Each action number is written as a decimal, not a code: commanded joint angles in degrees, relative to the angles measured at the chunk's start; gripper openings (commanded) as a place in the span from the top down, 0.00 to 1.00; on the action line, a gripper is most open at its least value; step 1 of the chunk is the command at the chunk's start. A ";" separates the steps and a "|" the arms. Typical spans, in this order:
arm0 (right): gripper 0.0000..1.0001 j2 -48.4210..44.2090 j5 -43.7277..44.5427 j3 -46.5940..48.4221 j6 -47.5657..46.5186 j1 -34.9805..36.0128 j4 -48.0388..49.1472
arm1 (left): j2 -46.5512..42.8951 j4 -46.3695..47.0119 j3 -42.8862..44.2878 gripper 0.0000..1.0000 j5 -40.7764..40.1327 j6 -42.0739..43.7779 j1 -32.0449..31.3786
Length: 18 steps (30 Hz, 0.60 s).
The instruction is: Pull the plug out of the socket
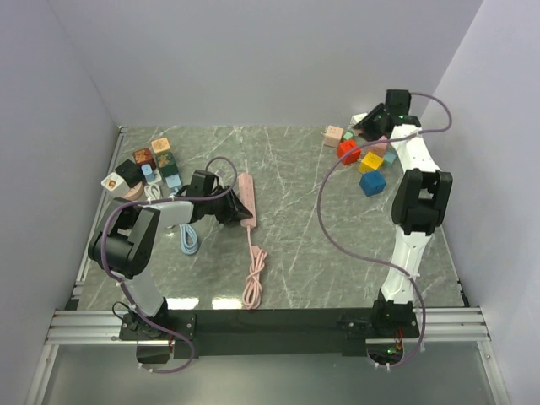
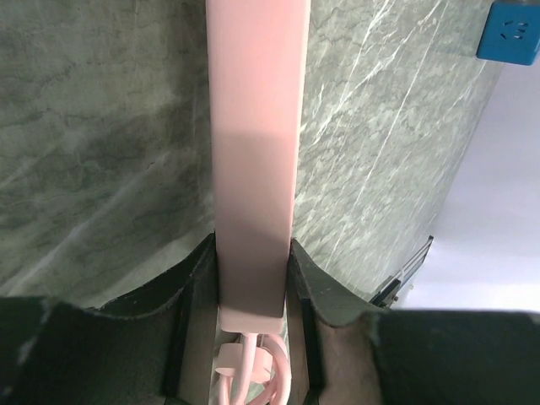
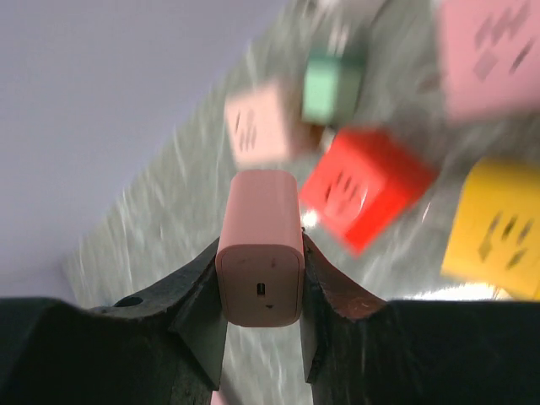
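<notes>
The socket is a long pink power strip (image 1: 246, 198) lying on the marble table, left of centre. My left gripper (image 1: 229, 207) is shut on its cable end. In the left wrist view the strip (image 2: 257, 169) runs up between both fingers (image 2: 196, 283), and its pink cable (image 2: 253, 371) leaves below. The plug is a small pink adapter (image 3: 260, 249), held clear of the strip at the back right. My right gripper (image 3: 260, 287) is shut on its sides above the cube pile. In the top view the right gripper (image 1: 371, 126) hides the plug.
Red (image 1: 348, 152), yellow (image 1: 369, 162), blue (image 1: 373, 183) and pink (image 1: 334, 136) cubes lie under and beside the right gripper. More blocks (image 1: 152, 164) sit at the back left. A light blue cable (image 1: 190, 239) and the strip's coiled pink cable (image 1: 254, 278) lie near the front.
</notes>
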 commanded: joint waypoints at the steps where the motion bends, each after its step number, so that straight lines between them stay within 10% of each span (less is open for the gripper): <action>1: 1.00 6.70 5.85 8.35 3.72 -1.91 -0.51 | 1.00 -5.57 1.93 0.99 -1.24 0.23 -0.09; 11: 0.80 20.86 2.44 23.92 7.86 -5.17 -2.27 | 3.64 -8.38 6.16 0.99 -0.28 1.46 -0.09; 18: 0.28 20.26 -0.12 23.83 6.19 -5.26 -1.66 | 4.69 -8.74 7.82 0.99 0.07 1.72 -0.09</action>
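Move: The right hand, holding the pink plug it has pulled off, is bound for the gap among the blocks about 6 cm ahead, 6 cm to its right and 10 cm below. The green plug borders that gap some 4 cm to its left, the white block roughly 6 cm beyond it, the pink block about 5 cm right and 3 cm nearer, and the red block 3 cm left and 4 cm nearer. From the left hand, the gap lies roughly 32 cm ahead and 39 cm right, about level. Carry the pink plug forward and to the right, over the gap behind the red block, then lower it steeply, about 9 cm down in all, between the green plug and the pink block. Once down, stop and open the right fingers to let go of it. Keep the left gripper closed on the cord end of the socket strip, hardly moving. ##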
